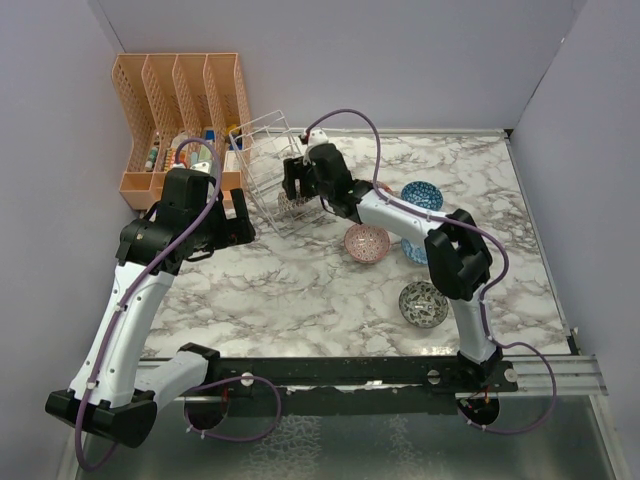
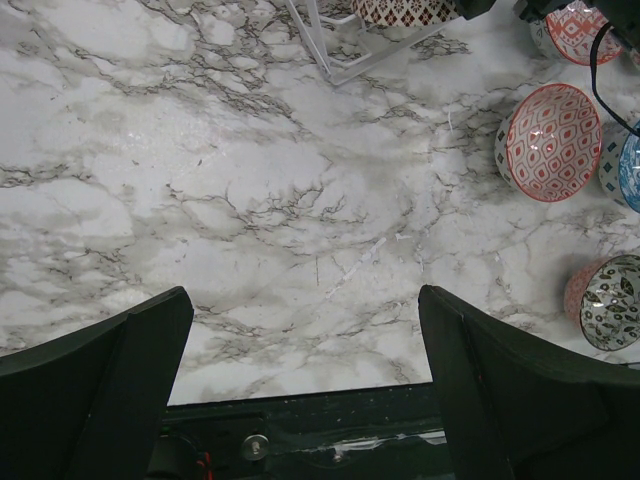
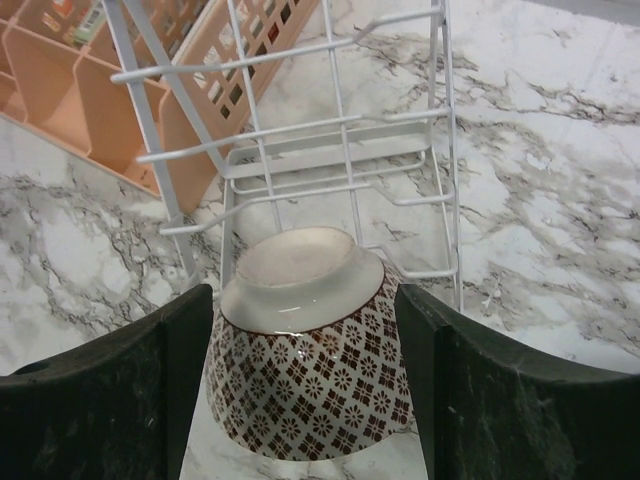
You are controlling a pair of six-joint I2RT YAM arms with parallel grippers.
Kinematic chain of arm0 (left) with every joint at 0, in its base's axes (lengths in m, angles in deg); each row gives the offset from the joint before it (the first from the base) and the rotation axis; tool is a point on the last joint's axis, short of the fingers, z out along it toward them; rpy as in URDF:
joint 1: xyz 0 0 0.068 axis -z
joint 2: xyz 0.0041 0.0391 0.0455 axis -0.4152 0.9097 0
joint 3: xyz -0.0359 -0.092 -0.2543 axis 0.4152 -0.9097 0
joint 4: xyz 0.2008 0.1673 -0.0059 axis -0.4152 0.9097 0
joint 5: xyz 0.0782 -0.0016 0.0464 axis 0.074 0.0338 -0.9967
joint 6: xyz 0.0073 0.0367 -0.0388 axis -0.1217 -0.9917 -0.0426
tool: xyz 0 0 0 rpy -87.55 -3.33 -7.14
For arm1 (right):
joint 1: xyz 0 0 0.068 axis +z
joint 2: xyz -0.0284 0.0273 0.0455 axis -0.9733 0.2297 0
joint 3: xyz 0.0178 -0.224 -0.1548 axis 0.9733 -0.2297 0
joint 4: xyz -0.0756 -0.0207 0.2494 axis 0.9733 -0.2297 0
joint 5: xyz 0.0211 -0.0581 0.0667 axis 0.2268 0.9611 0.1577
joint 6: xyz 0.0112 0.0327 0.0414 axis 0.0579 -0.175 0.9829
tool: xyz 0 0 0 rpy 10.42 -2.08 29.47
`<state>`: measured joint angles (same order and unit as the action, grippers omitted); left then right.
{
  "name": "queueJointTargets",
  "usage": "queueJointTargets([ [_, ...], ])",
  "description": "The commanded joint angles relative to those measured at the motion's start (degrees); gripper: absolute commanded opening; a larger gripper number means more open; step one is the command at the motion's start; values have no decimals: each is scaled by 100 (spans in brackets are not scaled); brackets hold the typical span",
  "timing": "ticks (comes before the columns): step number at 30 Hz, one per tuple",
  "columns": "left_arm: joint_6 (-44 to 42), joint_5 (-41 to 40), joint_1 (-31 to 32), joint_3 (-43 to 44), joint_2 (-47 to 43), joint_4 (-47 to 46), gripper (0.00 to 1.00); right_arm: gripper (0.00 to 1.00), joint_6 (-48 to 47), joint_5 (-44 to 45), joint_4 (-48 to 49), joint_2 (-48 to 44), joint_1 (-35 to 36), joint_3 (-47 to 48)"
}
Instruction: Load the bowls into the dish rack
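Observation:
The brown patterned bowl (image 3: 310, 390) lies on its side at the front of the white wire dish rack (image 3: 330, 160), its pale foot turned toward the right wrist camera. My right gripper (image 3: 305, 385) straddles it, a finger against each side. From above, the right gripper (image 1: 297, 190) reaches into the tilted dish rack (image 1: 262, 150). A reddish-pink bowl (image 1: 367, 242), a blue bowl (image 1: 421, 195) and a grey-green bowl (image 1: 423, 304) stand upright on the marble. My left gripper (image 2: 305, 350) hovers open over bare marble, left of the rack, holding nothing.
A peach slotted organiser (image 1: 180, 110) with small items stands at the back left, just left of the rack. In the left wrist view a second reddish-pink bowl (image 2: 580, 30) sits by the right arm. Walls enclose the table on three sides.

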<state>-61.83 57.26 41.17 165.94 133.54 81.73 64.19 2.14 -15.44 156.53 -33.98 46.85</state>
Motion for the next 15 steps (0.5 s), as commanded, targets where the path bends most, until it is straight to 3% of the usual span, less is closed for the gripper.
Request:
queueJointTargets([
  [1, -15, -119, 37, 59, -61, -25, 99, 74, 44, -153, -3, -257, -24, 347],
  [10, 15, -184, 35, 91, -81, 48, 99, 76, 543, -305, -435, -769, -246, 275],
  [15, 20, -701, 32, 750, 1, 298, 99, 76, 728, -432, -785, -1306, -399, -159],
])
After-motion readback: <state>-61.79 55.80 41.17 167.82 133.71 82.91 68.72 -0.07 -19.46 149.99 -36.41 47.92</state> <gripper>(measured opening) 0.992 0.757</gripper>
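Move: The brown-patterned bowl already sits in the dish rack, about 5 cm under the right hand and level with it fore-and-aft and sideways. The near red bowl stands some 17 cm to this hand's right and 8 cm back, the far red bowl about 18 cm right and 3 cm ahead, both roughly 9 cm lower. From the left hand, the patterned bowl is about 20 cm ahead, 13 cm right and 18 cm below. The right hand rises about 6 cm off the patterned bowl, fingers open, veering 2 cm right late on. ##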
